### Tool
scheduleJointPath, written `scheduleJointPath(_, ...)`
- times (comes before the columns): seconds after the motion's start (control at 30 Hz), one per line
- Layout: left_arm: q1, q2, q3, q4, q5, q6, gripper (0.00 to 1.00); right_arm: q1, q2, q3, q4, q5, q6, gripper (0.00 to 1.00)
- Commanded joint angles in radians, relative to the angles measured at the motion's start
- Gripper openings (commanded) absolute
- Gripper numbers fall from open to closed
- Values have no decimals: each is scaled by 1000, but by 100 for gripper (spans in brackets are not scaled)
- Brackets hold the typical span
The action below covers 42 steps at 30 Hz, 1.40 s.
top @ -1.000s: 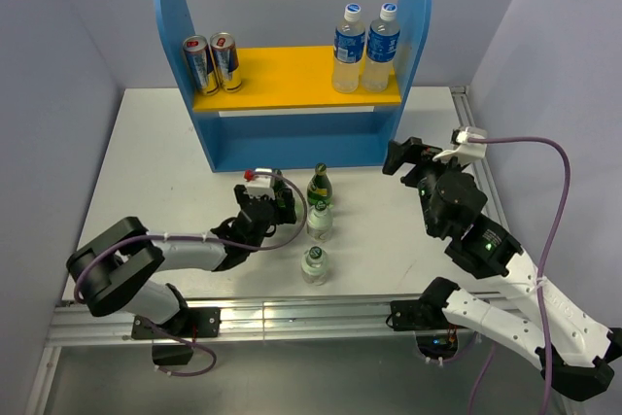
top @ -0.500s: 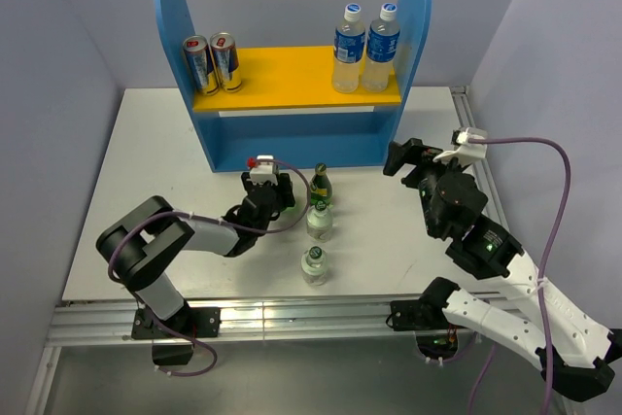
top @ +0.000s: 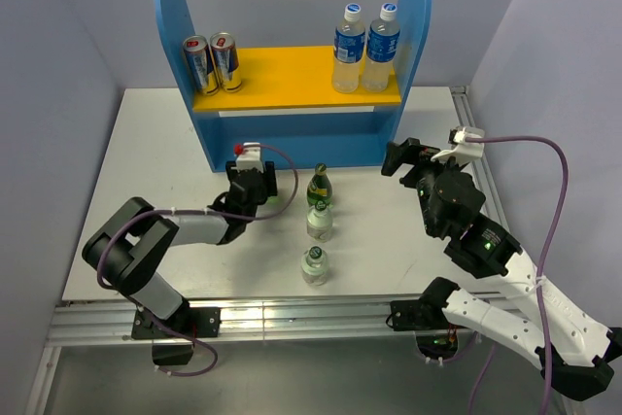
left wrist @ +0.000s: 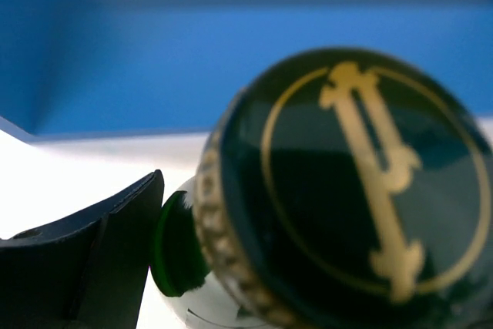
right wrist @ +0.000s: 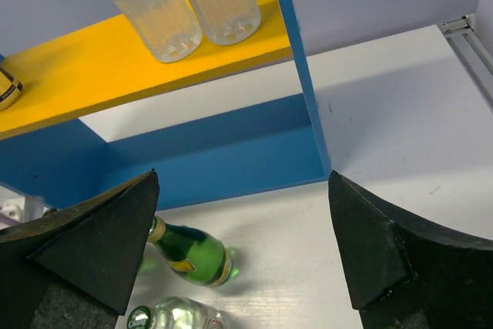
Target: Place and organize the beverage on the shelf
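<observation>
My left gripper (top: 259, 188) lies low on the table in front of the shelf (top: 292, 80), shut on a dark green bottle. The bottle's gold-marked cap (left wrist: 347, 190) fills the left wrist view, and one dark finger (left wrist: 108, 260) presses against green glass. A second green bottle (top: 319, 185) (right wrist: 192, 256) stands just right of that gripper. Nearer me stand two short clear bottles (top: 319, 222) (top: 313, 264). Two blue-labelled bottles (top: 349, 46) (top: 382, 44) stand at the right of the yellow upper board. My right gripper (top: 403, 157) (right wrist: 243, 252) hangs open and empty by the shelf's right panel.
Two dark cans (top: 199, 63) (top: 225, 58) stand at the left end of the upper board. The shelf's lower level (right wrist: 192, 152) shows an open back and blue floor. A metal rail (top: 292, 313) runs along the table's near edge, and grey walls close in both sides.
My left gripper has shut and slid up and to the left, towards the shelf's lower level. The right arm and the standing bottles have not moved.
</observation>
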Motion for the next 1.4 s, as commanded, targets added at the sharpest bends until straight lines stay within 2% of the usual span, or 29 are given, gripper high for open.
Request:
scheduleJointPath(0.0,71,-60,106,103,24,48,0,4,3,5,25,-5,8,97)
scheduleJointPath(0.27,238,27,215,116,114,30,0,4,3,2,22,-5,8,97)
scheduleJointPath(0.47,318,118,305,101,162,8,0,6,11,0,28,2,8,97)
scheduleJointPath(0.87,375,262,423,86,130,-2,0,4,23,-7,37,2,11,97)
scheduleJointPath(0.97,375,265,442,67,130,-10,28,6,23,-9,37,4,13,97)
scheduleJointPath(1.0,375,262,437,69,131,-8,53,4,20,-9,36,4,13,97)
scheduleJointPath(1.1,375,254,430,69,140,-10,79,4,16,-10,36,4,16,97)
scheduleJointPath(1.13,375,254,428,67,142,-12,95,6,16,-12,34,4,16,97)
scheduleJointPath(1.17,375,253,430,55,142,-16,99,4,14,-10,35,4,16,97)
scheduleJointPath(1.37,372,215,388,54,143,-12,99,4,5,-12,31,2,20,97)
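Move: Held upright in the left hand, the green bottle is bound for the lower shelf's left end, about 14 cm ahead and 7 cm left, with the board some 5 cm below. The shelf's left wall is about 14 cm ahead and 13 cm left. The second green bottle stands roughly level ahead and 15 cm right, the clear bottle about 10 cm back and 15 cm right. From the right hand, that shelf spot is about 24 cm ahead, 37 cm left and 30 cm down. Carrying the green bottle forward about 14 cm and some 8 cm left, the left hand first rises 3 to 4 cm, then sinks about 2 cm over the lower board while easing into the left end. The wrist turns roughly 10 degrees counter-clockwise. Once there, the fingers open wide and let go of the bottle, the hand staying around it. ##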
